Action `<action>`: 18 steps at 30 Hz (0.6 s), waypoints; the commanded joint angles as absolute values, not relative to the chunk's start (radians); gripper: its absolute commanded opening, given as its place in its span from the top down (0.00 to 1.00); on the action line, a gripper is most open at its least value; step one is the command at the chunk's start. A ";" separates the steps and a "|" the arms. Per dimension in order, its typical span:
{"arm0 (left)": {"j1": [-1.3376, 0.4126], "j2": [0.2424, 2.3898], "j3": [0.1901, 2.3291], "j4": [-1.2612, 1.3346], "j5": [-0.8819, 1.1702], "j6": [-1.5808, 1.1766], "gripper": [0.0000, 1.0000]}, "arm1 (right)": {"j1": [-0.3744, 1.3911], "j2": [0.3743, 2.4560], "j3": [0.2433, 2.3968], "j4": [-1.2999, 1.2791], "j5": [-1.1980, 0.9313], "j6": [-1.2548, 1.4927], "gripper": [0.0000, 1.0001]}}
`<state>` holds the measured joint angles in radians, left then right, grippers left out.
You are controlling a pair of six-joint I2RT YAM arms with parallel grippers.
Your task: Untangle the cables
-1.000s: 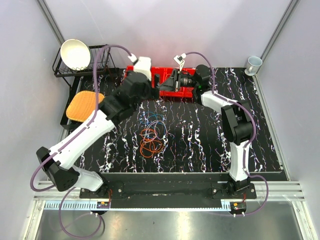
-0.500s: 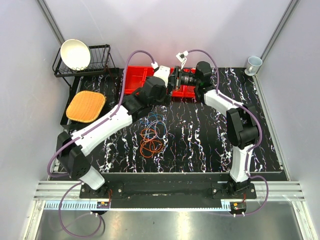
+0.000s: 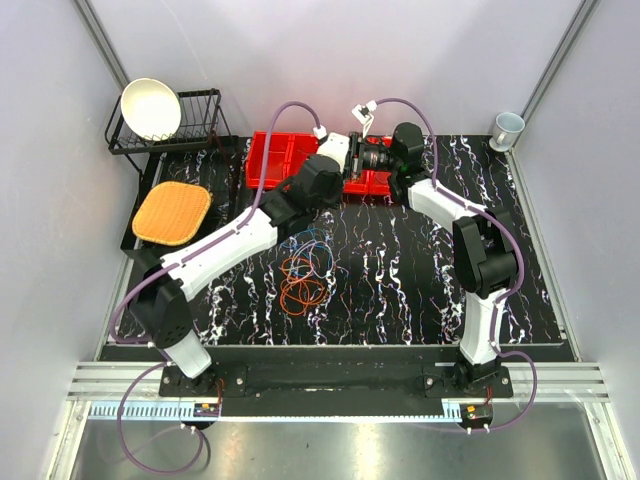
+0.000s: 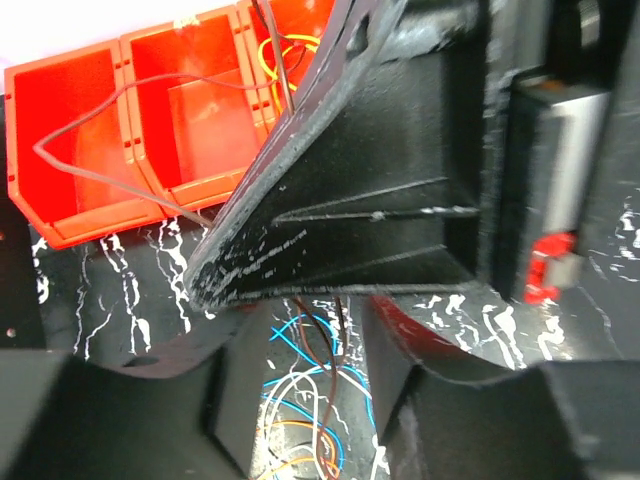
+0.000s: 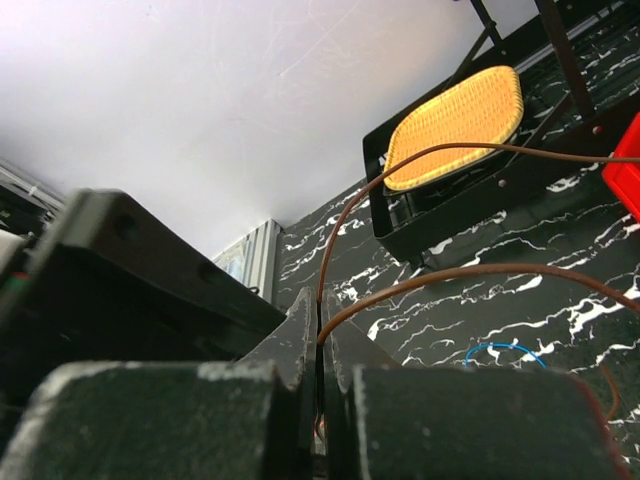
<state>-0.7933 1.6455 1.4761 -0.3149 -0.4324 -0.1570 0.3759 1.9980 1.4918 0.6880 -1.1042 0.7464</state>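
The cables [image 3: 305,270] lie as a loose pile of orange, blue and white loops mid-table. My right gripper [image 5: 320,305] is shut on a thin brown cable [image 5: 450,275], held up in front of the red bin [image 3: 275,160]. My left gripper [image 4: 315,390] sits right under the right gripper's fingers [image 4: 350,200]. Its jaws stand apart, and strands of the brown cable [image 4: 335,340] hang down between them without being pinched. Blue, white and orange loops [image 4: 290,420] show on the table below. A yellow cable [image 4: 290,50] lies in one bin compartment.
A black dish rack [image 3: 200,120] holding a white bowl [image 3: 150,105] stands at the back left, with an orange woven mat [image 3: 172,212] in front of it. A cup [image 3: 508,127] stands at the back right corner.
My left arm has swung right along the red bin to meet the right gripper, and its jaws have narrowed around the hanging brown cable. The right arm has stayed put.
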 commanded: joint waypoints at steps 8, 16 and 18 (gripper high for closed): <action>-0.813 1.660 1.474 -0.204 -0.558 -0.126 1.00 | 0.382 2.003 1.517 0.811 -1.164 0.821 1.00; -0.811 1.600 1.511 -0.299 -0.568 -0.133 1.00 | 0.338 2.040 1.525 0.828 -1.115 0.861 0.18; -0.811 1.574 1.545 -0.334 -0.577 -0.121 1.00 | 0.309 2.040 1.514 0.824 -1.076 0.868 0.10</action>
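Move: The brown cable runs from my right fingertips down between the half-open fingers of my left hand; the stretch my left hand will grip lies barely 1 cm ahead, at the same height. From my right hand, that stretch is about 4 cm below and 1 cm to the left. Counted from my left hand, the red bins centre about 9 cm ahead, 1 cm right and 21 cm below; the blue-white cables lie some 9 cm back, 3 cm left and 24 cm below. I ease my left hand about 1 cm down and slightly forward while shutting its fingers on the brown cable just under my right gripper, then keep it pinched there. My right hand keeps its grip on the cable through a small drift back and up; once my left is shut, I open the right fingers wide and slide that hand about 2 cm forward, dipping 1 cm and easing right, away from the cable. ##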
